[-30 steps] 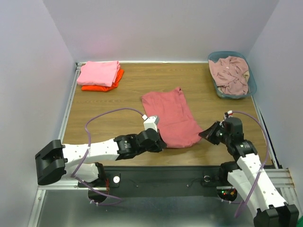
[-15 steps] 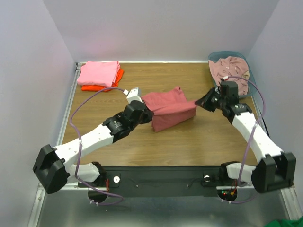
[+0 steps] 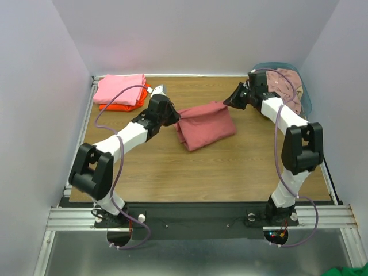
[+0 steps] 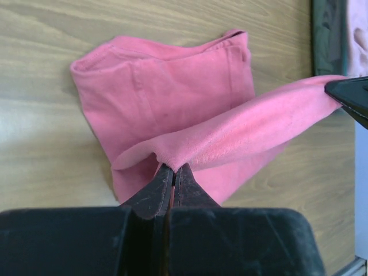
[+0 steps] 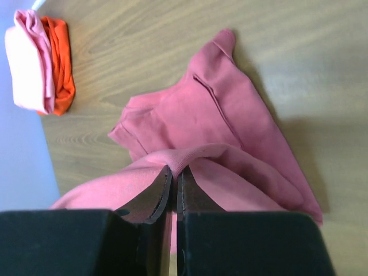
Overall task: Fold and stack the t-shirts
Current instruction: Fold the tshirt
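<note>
A dusty coral-red t-shirt (image 3: 205, 127) lies doubled over in the middle of the wooden table, its upper edge lifted and stretched between both grippers. My left gripper (image 3: 172, 118) is shut on the shirt's left end; in the left wrist view (image 4: 172, 168) cloth bunches between the closed tips. My right gripper (image 3: 227, 102) is shut on the right end, and the right wrist view (image 5: 174, 171) shows the same pinch. A folded bright pink t-shirt (image 3: 119, 89) rests on a folded orange t-shirt (image 3: 123, 106) at the back left. A pale dusty-pink t-shirt (image 3: 284, 82) sits crumpled in the basket.
The blue-grey plastic basket (image 3: 306, 103) stands in the back right corner, just behind my right arm. White walls close the table on three sides. The pink-and-orange stack sits close to my left wrist.
Both grippers have carried the coral-red shirt's near edge from the front of the table toward the back, folding the shirt over itself. Both arms now reach far forward.
</note>
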Robot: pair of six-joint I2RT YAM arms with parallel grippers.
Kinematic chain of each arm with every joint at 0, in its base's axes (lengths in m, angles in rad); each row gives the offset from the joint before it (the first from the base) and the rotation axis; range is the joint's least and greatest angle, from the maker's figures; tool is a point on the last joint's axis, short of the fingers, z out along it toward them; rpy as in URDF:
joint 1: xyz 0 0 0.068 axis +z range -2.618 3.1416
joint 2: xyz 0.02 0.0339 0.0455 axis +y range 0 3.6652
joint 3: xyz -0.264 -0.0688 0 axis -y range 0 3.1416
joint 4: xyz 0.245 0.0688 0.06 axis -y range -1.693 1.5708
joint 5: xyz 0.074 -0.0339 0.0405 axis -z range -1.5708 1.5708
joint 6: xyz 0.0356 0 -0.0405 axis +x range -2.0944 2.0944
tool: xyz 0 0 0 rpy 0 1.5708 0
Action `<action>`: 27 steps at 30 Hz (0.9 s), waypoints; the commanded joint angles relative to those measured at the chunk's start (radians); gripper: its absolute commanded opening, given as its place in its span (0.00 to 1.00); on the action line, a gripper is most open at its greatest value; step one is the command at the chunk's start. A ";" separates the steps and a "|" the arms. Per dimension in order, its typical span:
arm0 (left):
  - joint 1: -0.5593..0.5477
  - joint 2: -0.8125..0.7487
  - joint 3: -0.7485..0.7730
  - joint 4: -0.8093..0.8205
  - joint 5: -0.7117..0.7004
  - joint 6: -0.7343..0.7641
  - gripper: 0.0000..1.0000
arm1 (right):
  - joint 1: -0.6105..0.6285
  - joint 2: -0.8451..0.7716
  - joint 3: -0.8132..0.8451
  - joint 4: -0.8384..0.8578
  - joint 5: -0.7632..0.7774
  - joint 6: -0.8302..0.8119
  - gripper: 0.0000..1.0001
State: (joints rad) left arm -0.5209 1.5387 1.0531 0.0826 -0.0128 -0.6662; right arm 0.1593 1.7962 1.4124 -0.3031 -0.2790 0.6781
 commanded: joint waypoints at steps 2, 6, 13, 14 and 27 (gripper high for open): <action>0.074 0.089 0.114 0.063 0.063 0.051 0.00 | -0.006 0.149 0.177 0.061 -0.022 -0.041 0.00; 0.120 0.225 0.182 0.059 0.134 0.057 0.00 | -0.004 0.271 0.279 0.061 -0.028 -0.048 0.02; 0.168 0.325 0.268 0.026 0.158 0.057 0.98 | -0.004 0.397 0.421 0.056 -0.126 -0.087 0.99; 0.168 0.319 0.266 0.026 0.157 0.059 0.98 | -0.004 0.384 0.413 0.056 -0.135 -0.095 1.00; 0.084 0.231 -0.019 0.141 0.186 0.011 0.98 | 0.055 -0.406 -0.445 0.102 0.096 -0.108 1.00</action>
State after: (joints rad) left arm -0.4049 1.7699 1.0698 0.1841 0.1646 -0.6361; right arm 0.2024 1.5829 1.1915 -0.2455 -0.2855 0.5316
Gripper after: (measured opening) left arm 0.985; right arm 0.998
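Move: Both hands hold the t-shirt's edge in the air, about 21 cm apart. The lying cloth's far left corner is about 9 cm ahead of the left hand, 2 cm left and some 14 cm down. The folded pile stands roughly 17 cm ahead and 30 cm left of that hand. For the right hand the far right corner is about 8 cm ahead, 3 cm left and 12 cm down, with the basket's middle about 9 cm ahead and 28 cm to its right. Forward and down together, both hands carry the pinched edge some 8 cm out and 7 cm lower towards the t-shirt's far edge, then open wide and let go. The right hand draws back about 14 cm, rising away; the left backs off only about 5 cm, staying low with open fingers over the cloth. ##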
